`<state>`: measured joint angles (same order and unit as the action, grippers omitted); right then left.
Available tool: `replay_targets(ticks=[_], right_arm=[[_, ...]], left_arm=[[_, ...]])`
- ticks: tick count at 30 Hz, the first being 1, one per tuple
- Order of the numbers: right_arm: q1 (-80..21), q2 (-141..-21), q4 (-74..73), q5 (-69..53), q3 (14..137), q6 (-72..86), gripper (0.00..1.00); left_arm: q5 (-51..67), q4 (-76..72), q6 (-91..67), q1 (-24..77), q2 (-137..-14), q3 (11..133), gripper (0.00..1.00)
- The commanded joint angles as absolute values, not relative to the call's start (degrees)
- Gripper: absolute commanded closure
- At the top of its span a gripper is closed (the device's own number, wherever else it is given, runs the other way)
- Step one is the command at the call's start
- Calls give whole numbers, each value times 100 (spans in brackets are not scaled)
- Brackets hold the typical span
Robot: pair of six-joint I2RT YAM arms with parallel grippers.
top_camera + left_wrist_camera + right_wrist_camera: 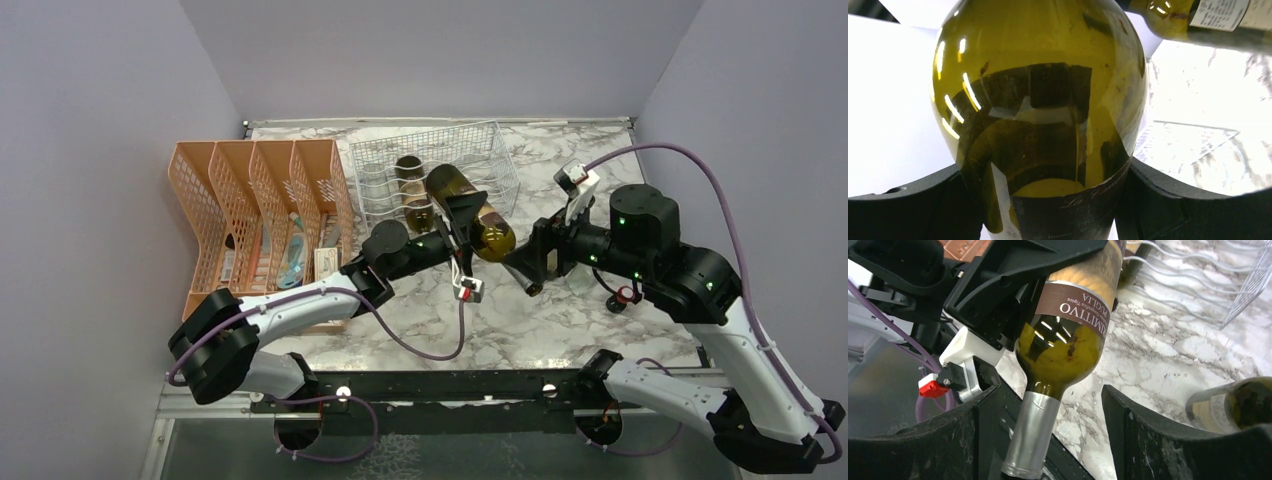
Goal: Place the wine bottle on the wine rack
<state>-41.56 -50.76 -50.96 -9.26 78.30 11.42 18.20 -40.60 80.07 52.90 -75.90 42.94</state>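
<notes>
The wine bottle (470,205), olive-green glass with a brown label, hangs tilted over the marble table, its base toward the white wire wine rack (470,150). My left gripper (455,215) is shut on its body; in the left wrist view the bottle (1038,100) fills the space between both black fingers. My right gripper (530,270) stands open around the silver-capped neck (1033,435), which lies close to the left finger (948,440) with a wide gap to the right finger (1158,440).
Another bottle (408,170) lies in the rack. An orange mesh file organiser (250,200) stands left of the rack. A further bottle (1233,405) lies on the marble beside my right gripper. Grey walls enclose the table.
</notes>
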Motion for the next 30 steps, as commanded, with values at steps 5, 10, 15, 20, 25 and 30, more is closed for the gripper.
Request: replay_targets(ticks=[5, 10, 15, 20, 25, 30], right_arm=[[-4182, -5313, -5598, -949, 7428, 1435, 29], [-4182, -5315, -5513, -764, 7052, 1624, 32], [-4181, -5423, -5199, -569, 6813, 1691, 39], [-4181, -5627, -4937, -560, 6733, 1678, 47], [-4183, -5708, -4766, -581, 6628, 1718, 59], [-4181, -5663, -4673, -460, 6539, 1742, 92]], left_arm=[[1904, -4156, 9937, 5326, -7781, 5041, 100], [1647, -3943, 10247, 5326, -7897, 5249, 100], [1382, -3803, 10507, 5326, -7956, 5282, 100], [1383, -3739, 10537, 5328, -7939, 5288, 100], [1389, -3681, 10125, 5326, -7906, 5403, 100], [1437, -3568, 9882, 5326, -7849, 5440, 100]])
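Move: The left hand holds the wine bottle by its body; the neck points back, right and down, its middle about 12 cm back, 9 right and 8 below. The rack's middle lies some 15 cm ahead of the left hand, 7 left and 24 below. From the open right hand the neck is about 4 cm back, 2 left and 6 below; a standing bottle is roughly 13 cm right, 1 ahead and 20 below. Right sinks about 11 cm and pinches the neck; left, still gripping, eases 2.5 cm forward, tilting some 20 degrees. ##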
